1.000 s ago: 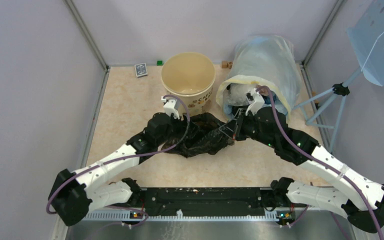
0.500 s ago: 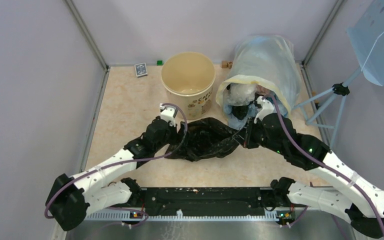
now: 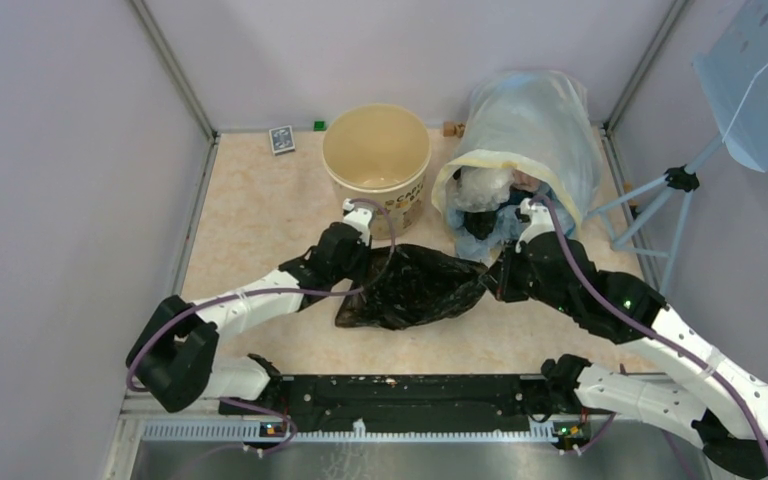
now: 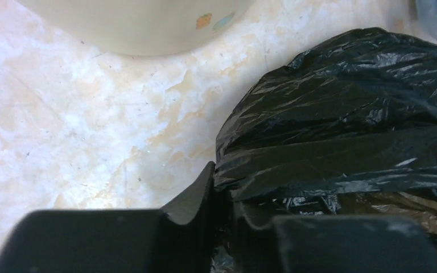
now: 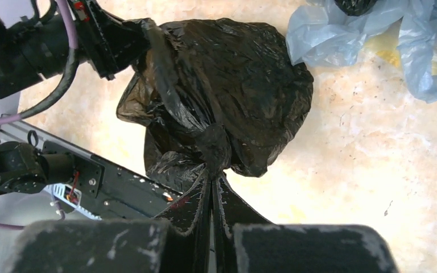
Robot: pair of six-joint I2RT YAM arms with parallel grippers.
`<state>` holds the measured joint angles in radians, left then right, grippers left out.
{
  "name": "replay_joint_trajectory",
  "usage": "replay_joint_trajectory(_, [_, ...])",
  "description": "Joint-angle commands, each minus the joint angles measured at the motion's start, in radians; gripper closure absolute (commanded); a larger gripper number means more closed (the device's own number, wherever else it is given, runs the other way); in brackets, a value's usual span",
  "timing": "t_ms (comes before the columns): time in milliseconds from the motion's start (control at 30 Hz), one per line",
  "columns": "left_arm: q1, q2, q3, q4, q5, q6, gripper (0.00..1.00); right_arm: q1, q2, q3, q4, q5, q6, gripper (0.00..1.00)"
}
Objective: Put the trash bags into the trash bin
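Note:
A crumpled black trash bag point(image 3: 410, 287) lies on the table between my two grippers, in front of the trash bin point(image 3: 376, 160), a round cream tub standing upright and open. My left gripper point(image 3: 365, 252) is at the bag's left end, near the bin's base. In the left wrist view its jaws point(image 4: 226, 199) are shut on a fold of the black bag point(image 4: 347, 108), with the bin's wall point(image 4: 136, 25) just beyond. My right gripper point(image 3: 491, 283) is shut on the bag's gathered edge point(image 5: 213, 145) at its right end, fingertips point(image 5: 199, 193) pinched together.
A large translucent sack point(image 3: 530, 120) lies on its side at the back right, with bluish bags point(image 3: 485, 222) spilling from its mouth. A card box point(image 3: 281, 139) and a green cube point(image 3: 318, 125) sit by the back wall. A tripod point(image 3: 680, 185) stands at the right.
My left gripper moved down to the bag's left end and closed on it. My right gripper drew the bag a little rightward, and the bag is more bunched.

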<state>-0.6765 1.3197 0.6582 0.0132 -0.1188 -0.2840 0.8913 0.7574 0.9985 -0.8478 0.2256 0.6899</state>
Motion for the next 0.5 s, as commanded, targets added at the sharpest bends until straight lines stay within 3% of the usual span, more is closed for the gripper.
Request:
replay_joint_trajectory(0, [0.003,-0.092,0.088,-0.111,-0.002,0.028,0.93,-0.008,0.029,0.094,-0.006,0.040,-0.053,1.00])
replay_joint_trajectory(33, [0.003,-0.125,0.114,-0.169,-0.015,0.024,0.99,-0.008,0.041,0.115,-0.005,0.044,-0.066,1.00])
replay_joint_trajectory(233, [0.003,-0.315,0.300,-0.452,-0.046,-0.007,1.00,-0.009,0.154,0.283,-0.076,0.172,-0.128,1.00])
replay_joint_trajectory(367, [0.006,-0.319,0.498,-0.628,-0.026,-0.042,1.00,-0.009,0.274,0.367,-0.142,0.252,-0.136,1.00])
replay_joint_trajectory(467, [0.006,-0.279,0.648,-0.708,0.032,-0.046,1.00,-0.009,0.309,0.397,-0.087,0.205,-0.153,1.00])
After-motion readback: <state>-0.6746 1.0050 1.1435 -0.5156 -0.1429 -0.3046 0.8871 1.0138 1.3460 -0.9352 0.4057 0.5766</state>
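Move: The left fingers, not quite shut, are at the black bag's left edge; the bag's middle lies some 9 cm to their right, 2 cm back and 3 cm lower, the trash bin about 20 cm ahead and 2 cm right. From the right hand, already pinching the bag, the bin stands roughly 32 cm ahead and 17 cm left, the bag's middle 10 cm ahead, 10 cm left, and the blue bags 26 cm ahead, 6 cm right. Left fingers close on the black bag and lift about 20 cm; right, still pinching, rises and reaches forward. ##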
